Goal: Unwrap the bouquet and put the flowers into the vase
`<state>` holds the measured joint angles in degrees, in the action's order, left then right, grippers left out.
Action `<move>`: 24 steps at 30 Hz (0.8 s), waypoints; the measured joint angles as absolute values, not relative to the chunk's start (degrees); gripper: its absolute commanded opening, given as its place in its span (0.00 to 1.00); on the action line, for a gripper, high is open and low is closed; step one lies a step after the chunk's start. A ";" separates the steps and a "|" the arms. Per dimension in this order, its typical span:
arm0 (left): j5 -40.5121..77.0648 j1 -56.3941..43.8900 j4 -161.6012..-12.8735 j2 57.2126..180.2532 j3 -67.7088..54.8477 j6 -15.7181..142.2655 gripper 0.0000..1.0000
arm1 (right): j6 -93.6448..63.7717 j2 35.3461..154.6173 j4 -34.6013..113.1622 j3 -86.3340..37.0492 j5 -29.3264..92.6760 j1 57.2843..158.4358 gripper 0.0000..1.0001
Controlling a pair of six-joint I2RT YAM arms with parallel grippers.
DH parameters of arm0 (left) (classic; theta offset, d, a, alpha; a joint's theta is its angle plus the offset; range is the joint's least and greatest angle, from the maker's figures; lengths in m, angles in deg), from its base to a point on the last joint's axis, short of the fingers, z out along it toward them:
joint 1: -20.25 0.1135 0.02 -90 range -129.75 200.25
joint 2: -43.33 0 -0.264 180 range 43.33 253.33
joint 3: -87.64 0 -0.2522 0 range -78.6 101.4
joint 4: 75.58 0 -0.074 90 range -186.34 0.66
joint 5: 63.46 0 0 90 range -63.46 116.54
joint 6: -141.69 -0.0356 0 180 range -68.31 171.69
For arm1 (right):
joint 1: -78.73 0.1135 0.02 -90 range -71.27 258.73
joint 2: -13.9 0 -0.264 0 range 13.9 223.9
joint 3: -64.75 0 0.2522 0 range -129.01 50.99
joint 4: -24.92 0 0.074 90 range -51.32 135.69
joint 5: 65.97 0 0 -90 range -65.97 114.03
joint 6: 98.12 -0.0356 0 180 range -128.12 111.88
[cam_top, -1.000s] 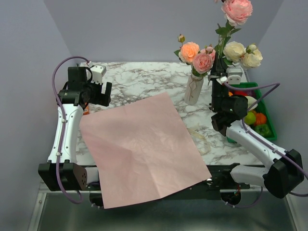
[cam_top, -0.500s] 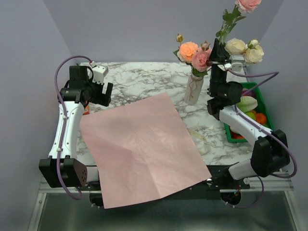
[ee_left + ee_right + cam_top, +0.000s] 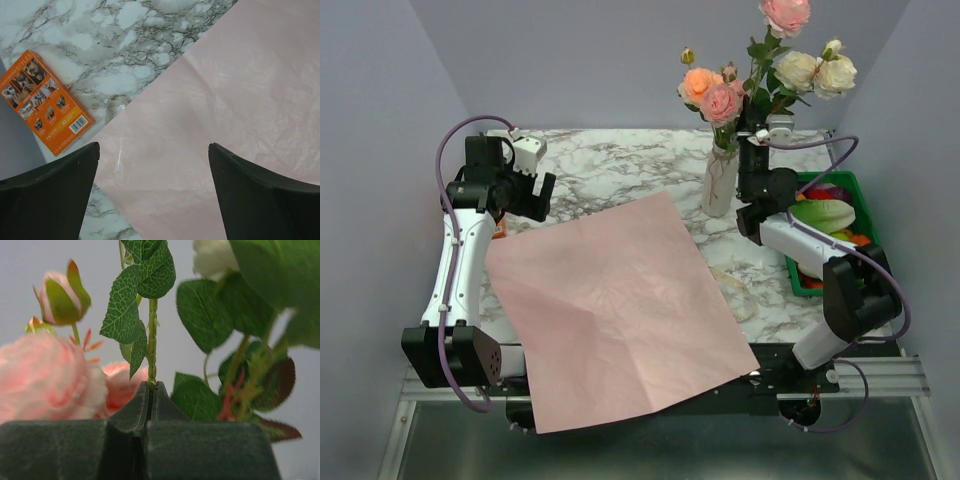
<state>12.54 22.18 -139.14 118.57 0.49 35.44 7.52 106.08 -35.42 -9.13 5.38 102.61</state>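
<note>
The cream vase [image 3: 719, 183] stands at the back of the marble table with pink and peach flowers [image 3: 712, 93] in it. My right gripper [image 3: 752, 128] is raised just right of the vase, shut on the thin green stem [image 3: 151, 342] of more flowers [image 3: 798, 55]: a pink rose on top and cream roses to the right. In the right wrist view the stem rises from between the closed fingers [image 3: 134, 407], with pink blooms at the left. The bouquet's paper [image 3: 615, 305] lies flat, pink side up. My left gripper [image 3: 154, 150] hangs open above the paper's left corner.
An orange printed box [image 3: 43, 100] lies on the marble left of the paper. A green crate [image 3: 830, 232] of vegetables stands at the right edge, by my right arm. A beige ribbon [image 3: 736, 284] lies on the marble right of the paper. The paper overhangs the near table edge.
My right gripper has carried its held flowers down and left, closer to the vase. The left arm and the paper have stayed put.
</note>
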 measured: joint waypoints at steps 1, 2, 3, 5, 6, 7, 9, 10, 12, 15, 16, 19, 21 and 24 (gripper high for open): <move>12.54 22.18 -139.16 118.57 0.49 35.40 0.99 | 7.54 106.02 -35.51 -8.30 5.40 102.61 0.01; 12.54 22.18 -139.14 118.57 0.49 35.38 0.99 | 7.54 105.95 -35.64 -7.16 5.40 102.61 0.01; 12.52 22.18 -139.14 118.57 0.49 35.38 0.99 | 7.56 105.84 -35.68 -5.91 5.38 102.61 0.01; 12.52 22.18 -139.16 118.57 0.49 35.38 0.99 | 7.60 105.65 -35.64 -3.66 5.34 102.59 0.01; 12.52 22.18 -139.14 118.57 0.49 35.38 0.99 | 7.65 105.38 -35.60 -2.50 5.31 102.59 0.01; 12.52 22.18 -139.16 118.57 0.49 35.40 0.99 | 7.78 104.95 -35.38 -1.41 5.31 102.59 0.01; 12.43 22.18 -139.16 118.57 0.49 35.40 0.99 | 7.80 103.46 -35.05 0.49 5.34 102.59 0.01; 12.36 22.18 -139.16 118.55 0.49 35.40 0.99 | 7.78 102.28 -34.90 1.34 5.34 102.59 0.01; 12.28 22.18 -139.16 118.53 0.45 35.40 0.99 | 7.71 99.66 -34.87 2.33 5.49 102.61 0.01; 12.10 22.18 -139.16 118.50 0.45 35.47 0.99 | 7.34 96.20 -35.55 2.33 5.62 102.61 0.01; 12.04 22.18 -139.16 118.50 0.45 35.51 0.99 | 7.28 95.48 -35.88 2.17 5.60 102.61 0.01; 11.64 22.18 -139.19 118.48 0.45 35.84 0.99 | 6.99 95.04 -36.34 0.86 5.93 102.61 0.01; 11.38 22.18 -139.16 118.44 0.45 35.90 0.99 | 6.97 95.15 -36.27 0.58 6.43 102.61 0.01; 11.20 22.18 -139.19 118.42 0.45 35.95 0.99 | 6.95 95.57 -36.21 -0.06 6.93 102.61 0.01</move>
<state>11.20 22.18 -139.19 118.42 0.45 35.95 6.95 95.57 -36.21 -0.06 6.93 102.61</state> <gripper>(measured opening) 0.988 0.029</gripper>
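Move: The right hand, still pinching the stem of the tall pink rose, has the vase about 5 cm ahead and 3 cm to its left, the vase's middle some 30 cm below. Near hand height are the vase's pink rose, roughly 7 cm left and 3 cm ahead, and its orange rose, 11 cm left and 6 cm ahead; white roses stand 12 cm right, 6 cm ahead and a little higher. From the left hand the vase lies about 15 cm ahead, 46 cm right. Straight down first: the right hand sinks some 5 cm beside the vase's blooms, tipping slightly downward, then reverses, drawing back about 5 cm and a little right while climbing to just above its starting height. It ends farther from the vase, fingers shut on the stem throughout. ##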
